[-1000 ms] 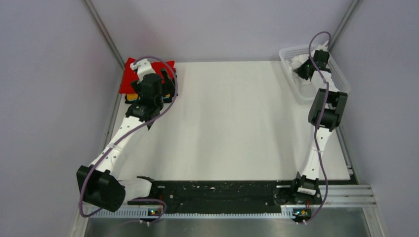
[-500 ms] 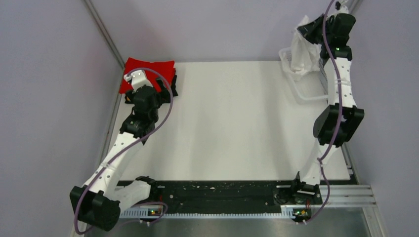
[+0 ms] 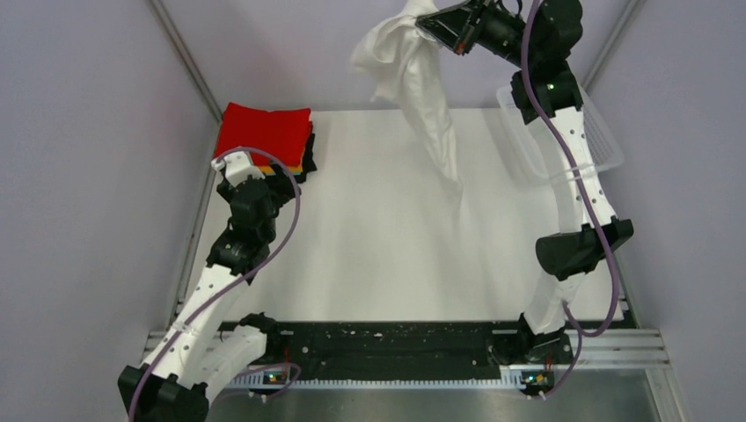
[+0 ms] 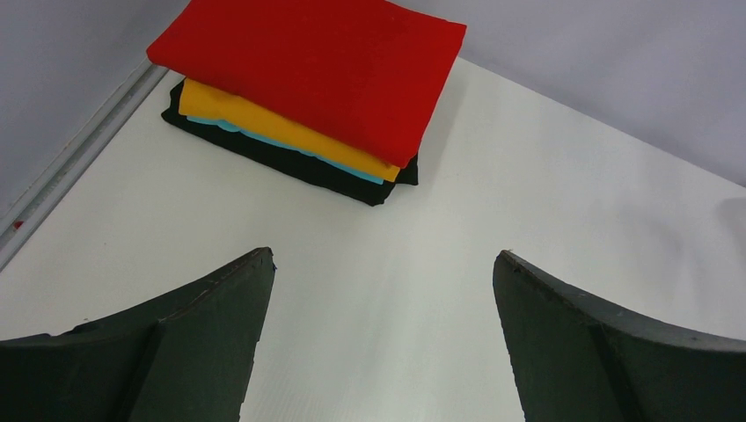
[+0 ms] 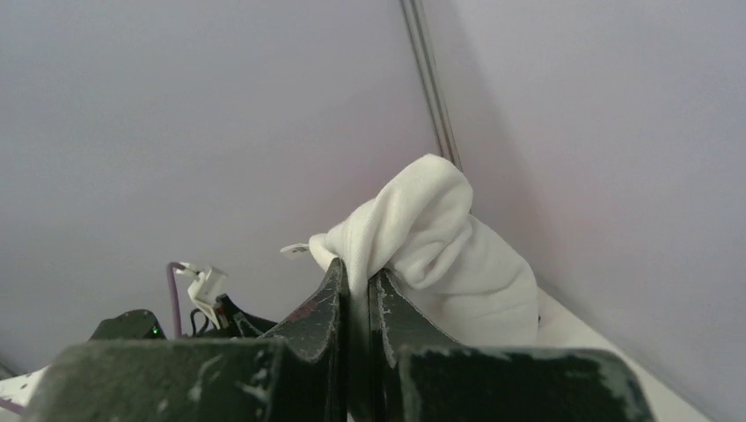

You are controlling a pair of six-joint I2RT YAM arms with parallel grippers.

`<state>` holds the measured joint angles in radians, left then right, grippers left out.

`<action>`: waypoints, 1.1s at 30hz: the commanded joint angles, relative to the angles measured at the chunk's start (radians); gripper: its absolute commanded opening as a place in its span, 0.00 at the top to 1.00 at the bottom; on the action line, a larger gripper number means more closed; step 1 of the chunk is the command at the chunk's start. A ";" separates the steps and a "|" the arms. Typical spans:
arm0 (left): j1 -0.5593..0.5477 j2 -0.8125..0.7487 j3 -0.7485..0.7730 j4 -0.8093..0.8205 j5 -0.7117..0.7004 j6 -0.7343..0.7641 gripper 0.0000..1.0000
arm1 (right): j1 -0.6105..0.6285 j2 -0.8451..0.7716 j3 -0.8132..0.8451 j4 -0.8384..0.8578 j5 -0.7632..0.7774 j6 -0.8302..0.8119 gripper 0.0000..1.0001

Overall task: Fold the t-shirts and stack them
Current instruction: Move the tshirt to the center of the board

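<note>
A white t-shirt [image 3: 422,88] hangs bunched from my right gripper [image 3: 428,24], which is shut on its top high over the back of the table; the lower end trails down to the table top. In the right wrist view the cloth [image 5: 431,255] bulges out above the pinched fingertips of the right gripper [image 5: 359,274]. Folded t-shirts sit stacked at the far left: red [image 3: 264,134] on top, then orange-yellow [image 4: 264,123], a thin light-blue layer, and black [image 4: 290,163] at the bottom. My left gripper [image 4: 383,259] stands open with nothing in it, just in front of that stack.
A white mesh basket [image 3: 567,141] stands at the far right corner behind the right arm. The white table top [image 3: 378,255] spreads between the arms. Grey walls and metal rails close in the back and both sides.
My right arm has lifted the white t-shirt out of the basket and swung it up and left over the table. The left gripper has drawn back from the stack toward the near side.
</note>
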<state>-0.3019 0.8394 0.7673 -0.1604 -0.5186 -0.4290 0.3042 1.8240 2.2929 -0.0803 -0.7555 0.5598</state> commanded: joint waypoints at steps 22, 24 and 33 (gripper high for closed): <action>0.019 0.212 0.082 -0.231 0.035 -0.201 0.01 | -0.202 -0.362 -1.158 -0.274 0.858 -0.129 0.29; 0.041 0.250 0.085 -0.240 0.076 -0.231 0.01 | -0.148 -0.355 -1.137 -0.264 0.881 -0.207 0.18; 0.183 0.331 -0.003 -0.125 0.414 -0.298 0.01 | 0.286 -0.167 -1.016 -0.140 0.858 -0.441 0.01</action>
<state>-0.1368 1.1648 0.7963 -0.3611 -0.2699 -0.6880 0.4423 1.5505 1.1984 -0.2920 0.1364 0.2417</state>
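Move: Nearly straight below the right hand, which holds the white t-shirt high up, lies the center of the board, about 55 cm down and 3 cm to the left. The white basket is some 22 cm ahead and 34 cm right, the red-topped stack some 20 cm ahead and 34 cm left, both near board level. From the left hand, the board's center is roughly 7 cm ahead, 27 cm right and 25 cm down. Whipping the white t-shirt down onto the board, the right hand drops about 45 cm, first slightly forward, then back and well to the right, its wrist turning the fingers down as they open and let go; wide open, it then comes back left over the cloth, rising a little. After a slight rise, the open left hand sinks some 13 cm, tipping down about 25 degrees. ##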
